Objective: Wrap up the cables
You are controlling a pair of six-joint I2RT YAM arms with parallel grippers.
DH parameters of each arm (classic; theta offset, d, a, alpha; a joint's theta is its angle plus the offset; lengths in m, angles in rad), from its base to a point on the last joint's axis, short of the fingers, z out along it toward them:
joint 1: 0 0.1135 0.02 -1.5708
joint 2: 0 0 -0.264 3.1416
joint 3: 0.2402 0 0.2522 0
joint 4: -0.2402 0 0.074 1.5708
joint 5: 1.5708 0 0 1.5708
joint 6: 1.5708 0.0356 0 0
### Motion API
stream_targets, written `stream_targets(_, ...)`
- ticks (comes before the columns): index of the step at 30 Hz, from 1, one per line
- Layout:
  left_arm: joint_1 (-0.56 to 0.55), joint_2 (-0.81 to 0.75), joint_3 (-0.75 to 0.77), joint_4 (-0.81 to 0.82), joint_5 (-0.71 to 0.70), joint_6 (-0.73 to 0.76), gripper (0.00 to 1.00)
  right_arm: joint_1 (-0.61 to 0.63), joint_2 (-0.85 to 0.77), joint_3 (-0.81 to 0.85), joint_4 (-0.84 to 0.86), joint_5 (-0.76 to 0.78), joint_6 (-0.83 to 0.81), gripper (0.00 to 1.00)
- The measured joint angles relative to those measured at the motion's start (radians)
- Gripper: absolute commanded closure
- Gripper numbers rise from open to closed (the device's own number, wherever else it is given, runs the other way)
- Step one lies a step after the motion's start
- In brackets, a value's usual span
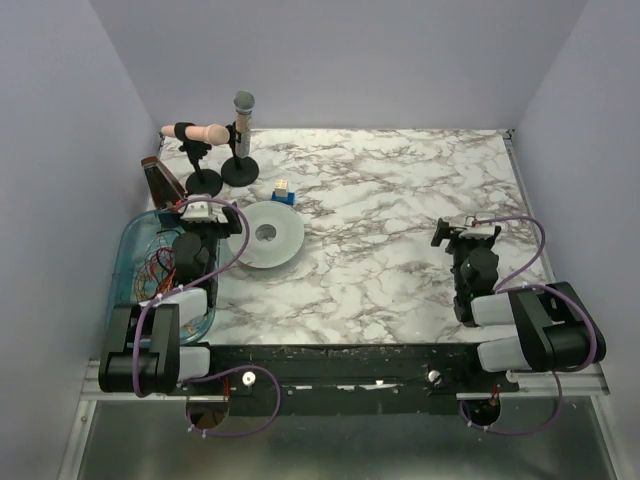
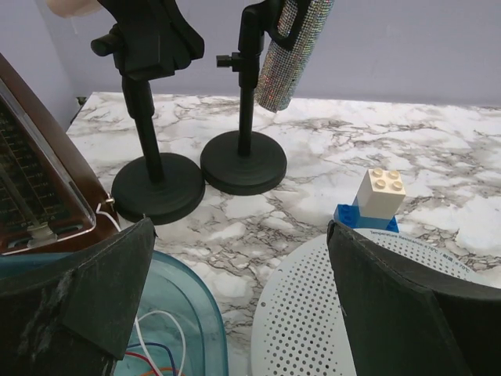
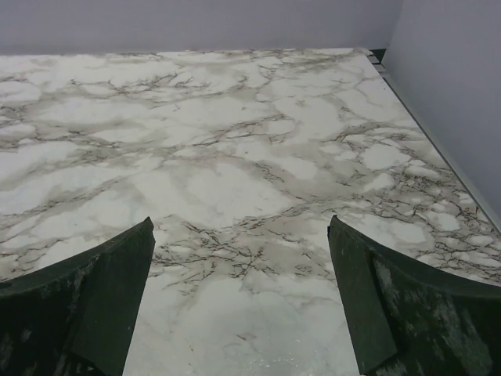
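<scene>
Thin cables (image 1: 158, 268), dark red with orange and white strands, lie tangled in a clear blue tub (image 1: 128, 262) at the left. In the left wrist view white, red and blue strands (image 2: 156, 345) show inside the tub's rim (image 2: 200, 313). My left gripper (image 1: 205, 213) is open and empty, above the tub's far right edge beside the pale grey round spool (image 1: 266, 236); its fingers (image 2: 102, 290) straddle the tub rim and the spool (image 2: 313, 329). My right gripper (image 1: 462, 238) is open and empty over bare marble at the right, with its fingers (image 3: 94, 290) wide apart.
Two black stands (image 1: 222, 172) at the back left hold a sparkly microphone (image 1: 243, 118) and a peach handle (image 1: 200, 131). A small white and blue brick (image 1: 283, 191) sits behind the spool. A dark brown box (image 1: 160, 180) stands by the left wall.
</scene>
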Motion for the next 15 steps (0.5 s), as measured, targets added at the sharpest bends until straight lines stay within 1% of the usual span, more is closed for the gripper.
stream_targets(4, 0.000, -0.008, 0.000, 0.005, -0.010, -0.002, 0.01, 0.000, 0.000, 0.000, 0.000, 0.000, 0.000, 0.00)
stream_targets(8, 0.000, -0.054, 0.027, -0.068, -0.019, 0.035, 0.01, 0.000, -0.014, -0.002, 0.001, -0.001, 0.000, 0.00)
stream_targets(11, 0.000, -0.103, 0.092, -0.186, -0.008, 0.090, 0.01, 0.000, -0.045, -0.032, 0.008, -0.010, -0.004, 0.00)
stream_targets(13, 0.000, -0.112, 0.195, -0.338, 0.005, 0.132, 0.01, 0.000, -0.094, -0.067, 0.000, -0.014, -0.005, 0.00)
stream_targets(15, 0.000, -0.098, 0.327, -0.531, 0.023, 0.169, 0.01, 0.000, -0.204, -0.090, -0.032, -0.027, -0.009, 0.00)
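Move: The cables lie heaped in the blue tub about 10 cm to the left hand's left, 7 cm back and 16 cm below it. Around that hand at table level, the white disc is some 10 cm right and 4 cm ahead, and the left microphone stand's base about 19 cm ahead and 8 cm left. From the right hand the cables lie roughly 63 cm left, 6 cm back and 12 cm below. Upward first, then forward as well, the left hand climbs about 5 cm above the tub's right side and goes some 3 cm forward, closer to the pale microphone, its left side rolling up about 10 degrees and its fingers dipping slightly. The right hand draws back and rises by 2 to 3 cm over bare table. Both grippers stay wide open and empty. ##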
